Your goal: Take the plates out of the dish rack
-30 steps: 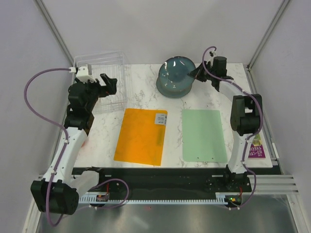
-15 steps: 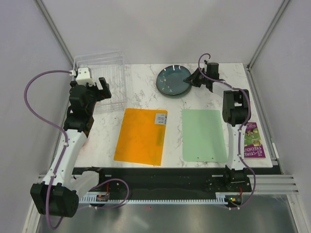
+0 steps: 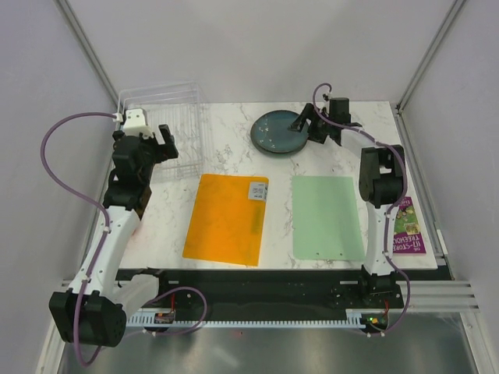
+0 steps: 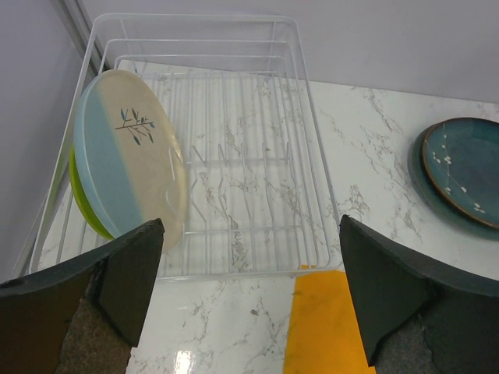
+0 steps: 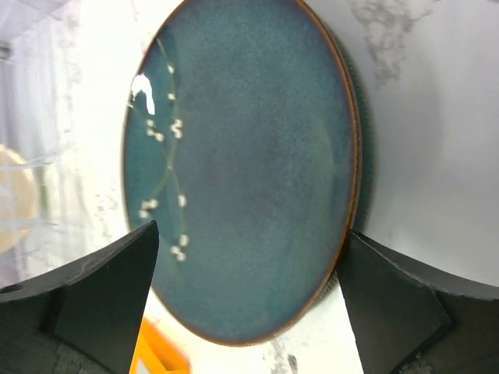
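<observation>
The white wire dish rack (image 3: 168, 128) stands at the table's back left. In the left wrist view two plates lean at the left end of the rack (image 4: 249, 164): a pale blue and cream plate (image 4: 129, 156) and a lime green plate (image 4: 82, 199) behind it. My left gripper (image 4: 249, 304) is open just short of the rack's near rim, holding nothing. A dark blue plate (image 5: 249, 164) lies flat on a grey-green plate (image 5: 364, 156) at the back centre (image 3: 279, 132). My right gripper (image 5: 245, 304) is open, its fingers either side of the blue plate's right-hand edge (image 3: 308, 127).
An orange mat (image 3: 228, 218) and a pale green mat (image 3: 327, 216) lie flat in the middle of the marble table. A purple booklet (image 3: 404, 226) sits by the right arm at the table's right edge. Walls close in on both sides.
The right gripper lowered the tilted dark blue plate flat onto the stack, then opened and let it go. The left arm has barely moved.
</observation>
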Controlling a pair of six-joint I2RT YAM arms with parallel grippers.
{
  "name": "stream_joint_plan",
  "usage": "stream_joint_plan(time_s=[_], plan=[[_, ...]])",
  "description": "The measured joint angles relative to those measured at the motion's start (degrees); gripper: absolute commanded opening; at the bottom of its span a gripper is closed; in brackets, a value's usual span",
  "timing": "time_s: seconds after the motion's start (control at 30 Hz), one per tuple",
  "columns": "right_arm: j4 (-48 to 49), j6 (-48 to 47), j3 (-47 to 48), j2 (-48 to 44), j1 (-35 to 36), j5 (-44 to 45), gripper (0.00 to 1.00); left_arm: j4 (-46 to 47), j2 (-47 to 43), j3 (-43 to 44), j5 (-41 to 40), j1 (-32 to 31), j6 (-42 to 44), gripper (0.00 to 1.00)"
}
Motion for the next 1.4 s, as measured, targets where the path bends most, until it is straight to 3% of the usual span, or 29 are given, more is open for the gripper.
stream_joint_plan(time_s=[0.2,0.4,0.63,0.9,0.97,1.1,1.2,1.3,1.33,1.4], plan=[[-10.69,-8.52,0.42,-4.46,0.37,9.86,0.98,-0.11,2.43,0.22,-2.64,0.42,0.74,1.0],[-13.7,-12.55,-3.91,-12.46,0.35,17.73,0.98,-0.37,10.69,3.76,-6.43,2.97,2.08,1.0],[-12.2,-13.44,-14.49,-23.78,0.37,18.95,0.98,-0.09,19.89,9.53,-11.85,7.1,3.5,1.0],[-10.38,-13.4,-24.35,-29.55,0.48,17.88,0.98,1.68,28.3,13.64,-15.58,9.86,4.28,0.99],[-10.34,-13.4,-26.6,-31.06,0.48,17.66,0.98,2.75,30.14,13.64,-16.24,9.99,4.42,0.88],[-9.92,-13.4,-29.51,-33.77,0.48,17.29,0.98,4.24,34.07,14.49,-17.66,10.01,4.66,0.78],[-8.72,-13.4,-31.78,-35.76,0.48,17.0,0.98,4.9,36.87,15.61,-18.4,10.19,4.7,0.62],[-7.8,-13.38,-33.57,-36.5,0.48,16.9,0.98,5.2,38.07,16.33,-19.93,10.34,5.27,0.24],[-7.58,-13.38,-34.1,-36.54,0.48,16.85,0.98,5.27,38.07,16.46,-20.26,10.49,5.33,0.06],[-7.37,-13.35,-34.95,-36.52,0.48,16.79,0.98,6.01,37.31,16.96,-17.03,10.64,5.01,0.02]])
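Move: The cream-and-blue plate stands in the rack about 17 cm ahead of the left hand, 14 cm to its left and 15 cm below. The green plate leans about 5 cm left of that plate, slightly lower; the rack's middle is about 10 cm to its right. From the right hand the cream-and-blue plate lies some 68 cm left, 8 cm back and 7 cm higher. Left hand swings some 20 cm left, down and forward, closing on the cream-and-blue plate's near rim; right backs off. ##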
